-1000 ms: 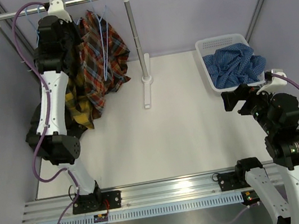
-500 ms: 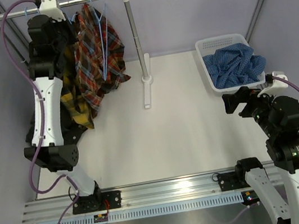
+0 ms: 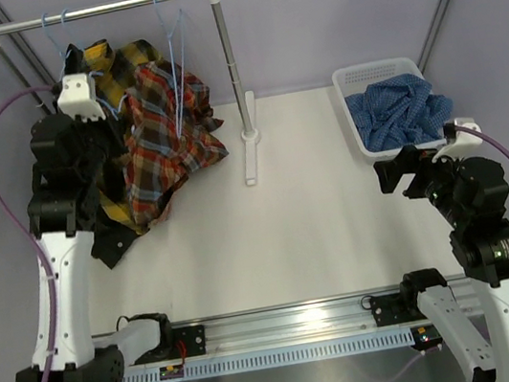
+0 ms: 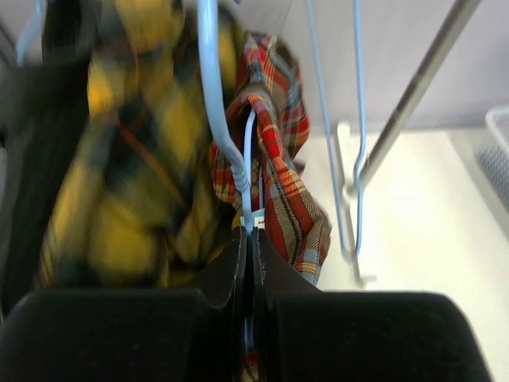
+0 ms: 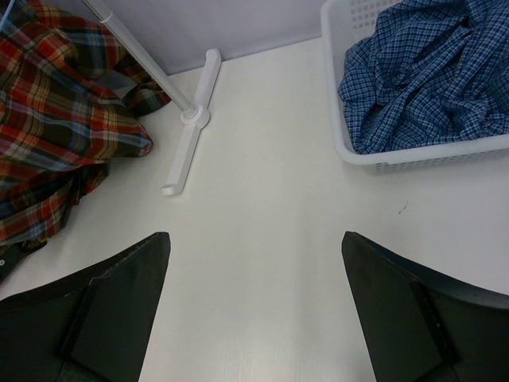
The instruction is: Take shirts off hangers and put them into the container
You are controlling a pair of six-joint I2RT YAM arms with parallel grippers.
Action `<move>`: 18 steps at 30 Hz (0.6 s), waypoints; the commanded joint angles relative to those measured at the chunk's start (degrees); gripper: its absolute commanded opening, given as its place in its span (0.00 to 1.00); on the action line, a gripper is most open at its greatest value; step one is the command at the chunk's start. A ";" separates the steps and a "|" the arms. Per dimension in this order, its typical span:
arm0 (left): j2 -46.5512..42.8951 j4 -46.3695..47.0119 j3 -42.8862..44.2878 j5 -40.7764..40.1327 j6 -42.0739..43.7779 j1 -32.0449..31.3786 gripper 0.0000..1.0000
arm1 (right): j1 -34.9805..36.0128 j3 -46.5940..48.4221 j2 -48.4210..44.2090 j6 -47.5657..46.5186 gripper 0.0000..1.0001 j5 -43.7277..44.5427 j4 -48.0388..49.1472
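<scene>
My left gripper (image 3: pixel 108 104) is shut on the thin wire of a light-blue hanger (image 4: pixel 225 151), below the rail. From that hanger hangs the red-orange-navy plaid shirt (image 3: pixel 161 140) (image 4: pixel 282 163). Just behind and to its left is the yellow-black plaid shirt (image 3: pixel 106 59) (image 4: pixel 131 171), with black cloth (image 3: pixel 110 245) drooping to the table beneath. An empty hanger (image 3: pixel 178 60) (image 4: pixel 355 119) dangles from the rail. The blue small-check shirt (image 3: pixel 403 109) (image 5: pixel 425 72) lies in the white container (image 3: pixel 380 68) (image 5: pixel 332 87). My right gripper (image 3: pixel 393 173) (image 5: pixel 254 270) is open over bare table, near the container.
The white-and-metal rail (image 3: pixel 109 8) spans the back left. Its post (image 3: pixel 230 59) stands on a white foot (image 3: pixel 249 158) (image 5: pixel 189 147) mid-table. Two hanger hooks (image 3: pixel 56 27) hang at the rail's left end. Grey walls close off the back and sides.
My left arm has moved level from the rail towards the near side, gripper closed on the hanger. The red plaid shirt has come nearer too. The right arm has barely shifted.
</scene>
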 commanded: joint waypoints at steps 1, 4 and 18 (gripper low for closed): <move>-10.15 -2.66 -7.49 -0.64 -0.09 0.11 0.00 | 1.36 2.28 2.93 -0.37 0.99 -3.01 1.84; -16.64 -5.65 -14.42 2.68 -0.80 0.11 0.00 | 3.21 3.68 5.83 -0.11 1.00 -4.06 3.85; -24.06 -19.45 -21.38 18.43 11.15 -6.39 0.00 | 9.28 14.67 20.51 -0.99 0.99 -9.86 5.62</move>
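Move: The left hand already grips the red plaid shirt's hanger by its neck, hook off the rail; the shirt hangs about 18 cm below this hand, 6 cm to its right and 2 cm ahead. The clear space before the rack is roughly 14 cm back, 12 cm right and 11 cm down. The empty hangers hang some 18 cm ahead, 10 cm right; the yellow shirt 12 cm ahead, 4 cm left. From the right hand, the red shirt is about 45 cm left and 15 cm ahead. Back and down, some 14 and 11 cm, the left hand draws the red plaid shirt on its hanger away from the rail, slowing and then swinging a little right while it turns clockwise and tips down; its shut fingers keep the hanger neck. The open right hand comes left and forward, also rising slightly, towards the shirt, turning counter-clockwise. ##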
